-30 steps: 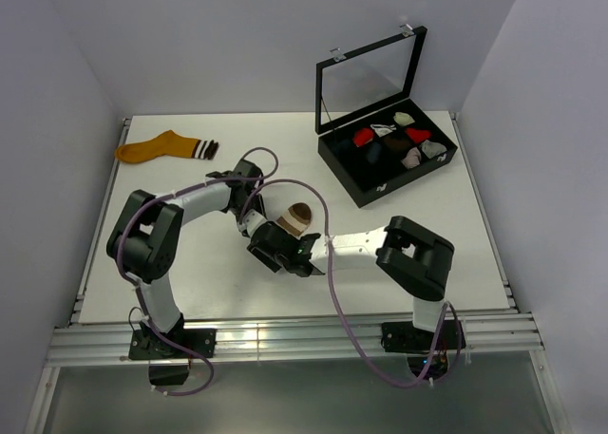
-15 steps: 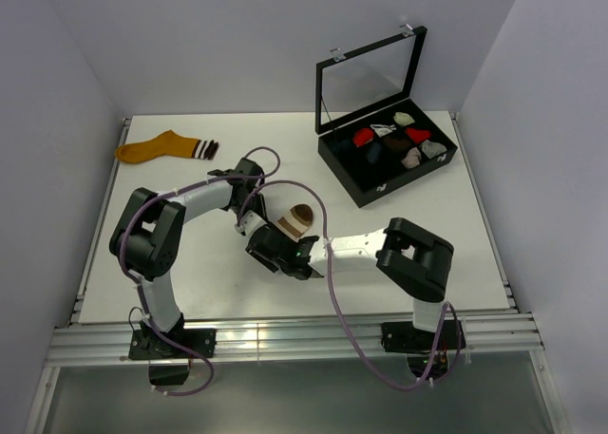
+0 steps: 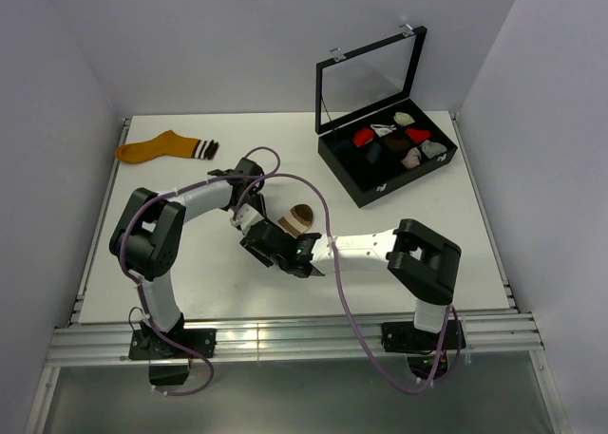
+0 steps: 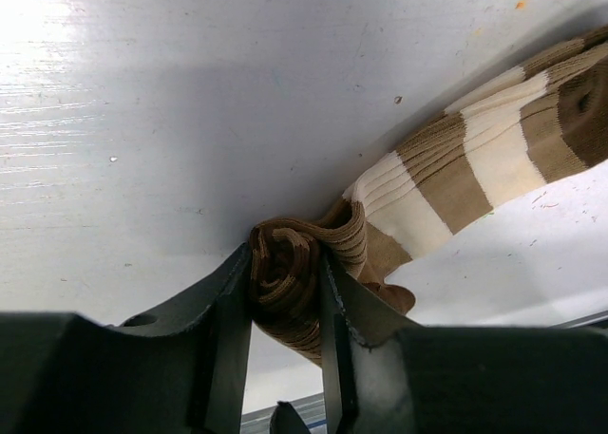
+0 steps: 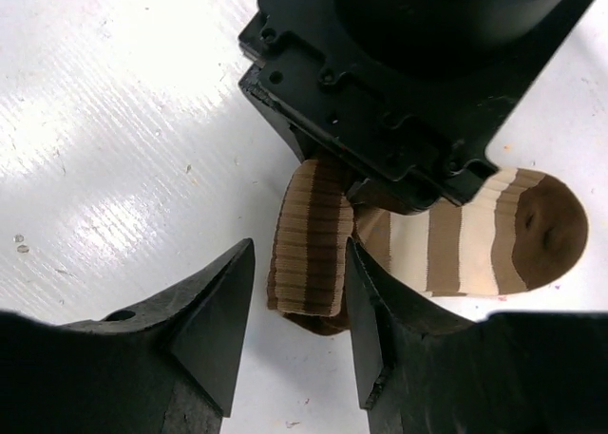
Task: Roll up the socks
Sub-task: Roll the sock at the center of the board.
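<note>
The brown sock with cream stripes (image 3: 300, 216) lies mid-table, its cuff end rolled into a small coil (image 4: 285, 273). My left gripper (image 4: 285, 255) is shut on that coil, and the striped foot (image 4: 475, 159) trails away to the right. My right gripper (image 5: 299, 249) stands open around the same roll (image 5: 309, 254). Its right finger touches the fabric and the left finger (image 5: 223, 301) stands apart. The brown toe (image 5: 543, 223) lies flat beyond. The mustard-orange sock (image 3: 157, 149), with its dark striped cuff, lies flat at the far left.
A black compartment box (image 3: 353, 186) with its glass lid (image 3: 366, 78) raised stands at the back right, holding several small sock bundles (image 3: 363, 138). Both arms' cables (image 3: 328, 254) loop over the middle of the table. White walls close in the left, right and back.
My right gripper has edged left toward the roll and its jaws have narrowed a little. The left gripper keeps its hold on the coil without moving.
</note>
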Controlling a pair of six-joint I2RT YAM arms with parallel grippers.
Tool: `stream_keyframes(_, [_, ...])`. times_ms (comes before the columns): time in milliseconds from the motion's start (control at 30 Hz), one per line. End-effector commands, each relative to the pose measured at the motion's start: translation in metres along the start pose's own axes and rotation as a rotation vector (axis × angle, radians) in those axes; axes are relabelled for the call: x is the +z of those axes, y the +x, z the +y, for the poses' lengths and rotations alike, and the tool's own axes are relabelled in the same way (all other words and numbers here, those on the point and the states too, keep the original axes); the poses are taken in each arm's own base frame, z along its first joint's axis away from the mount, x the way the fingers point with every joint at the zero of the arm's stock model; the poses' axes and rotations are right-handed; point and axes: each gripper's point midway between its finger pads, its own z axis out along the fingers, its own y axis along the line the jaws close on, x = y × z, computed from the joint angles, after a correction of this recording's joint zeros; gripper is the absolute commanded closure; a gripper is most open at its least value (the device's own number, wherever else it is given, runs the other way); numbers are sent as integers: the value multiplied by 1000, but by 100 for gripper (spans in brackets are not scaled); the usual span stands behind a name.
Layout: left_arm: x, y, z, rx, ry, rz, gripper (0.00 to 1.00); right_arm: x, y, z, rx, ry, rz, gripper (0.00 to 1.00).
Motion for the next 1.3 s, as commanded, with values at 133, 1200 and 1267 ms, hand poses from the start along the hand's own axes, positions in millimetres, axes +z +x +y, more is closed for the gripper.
stream_keyframes(133, [11, 10, 13, 7, -55, 42, 66, 14, 25, 9, -16, 6, 53, 52])
stream_keyframes(1200, [-72, -49, -2, -159, 139, -315, 25, -3, 53, 20, 443, -538, 202, 100])
stream_keyframes(1267, [-72, -47, 3, -161, 137, -312, 26, -8, 42, 19, 518, -639, 204, 100])
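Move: The sock's rolled bundle is already between the left gripper's fingertips. From the half-open right gripper, the bundle lies about 3 cm ahead, 1 cm to the right and 5 cm below. The sock's flat toe is some 8 cm ahead and 10 cm to the right of the right gripper, 6 cm below it. The open box stands about 23 cm ahead and 35 cm to that gripper's right, roughly 4 cm lower. Keep the left gripper still on the rolled bundle while you lower the right one about 4 cm, easing slightly forward, and shut its fingers to pinch the bundle. As they close, open the left fingers, then lift them up, forward and left, some 7 cm in all. Hold with the right and tilt its wrist about 30 degrees so the fingers point more leftward and down. ##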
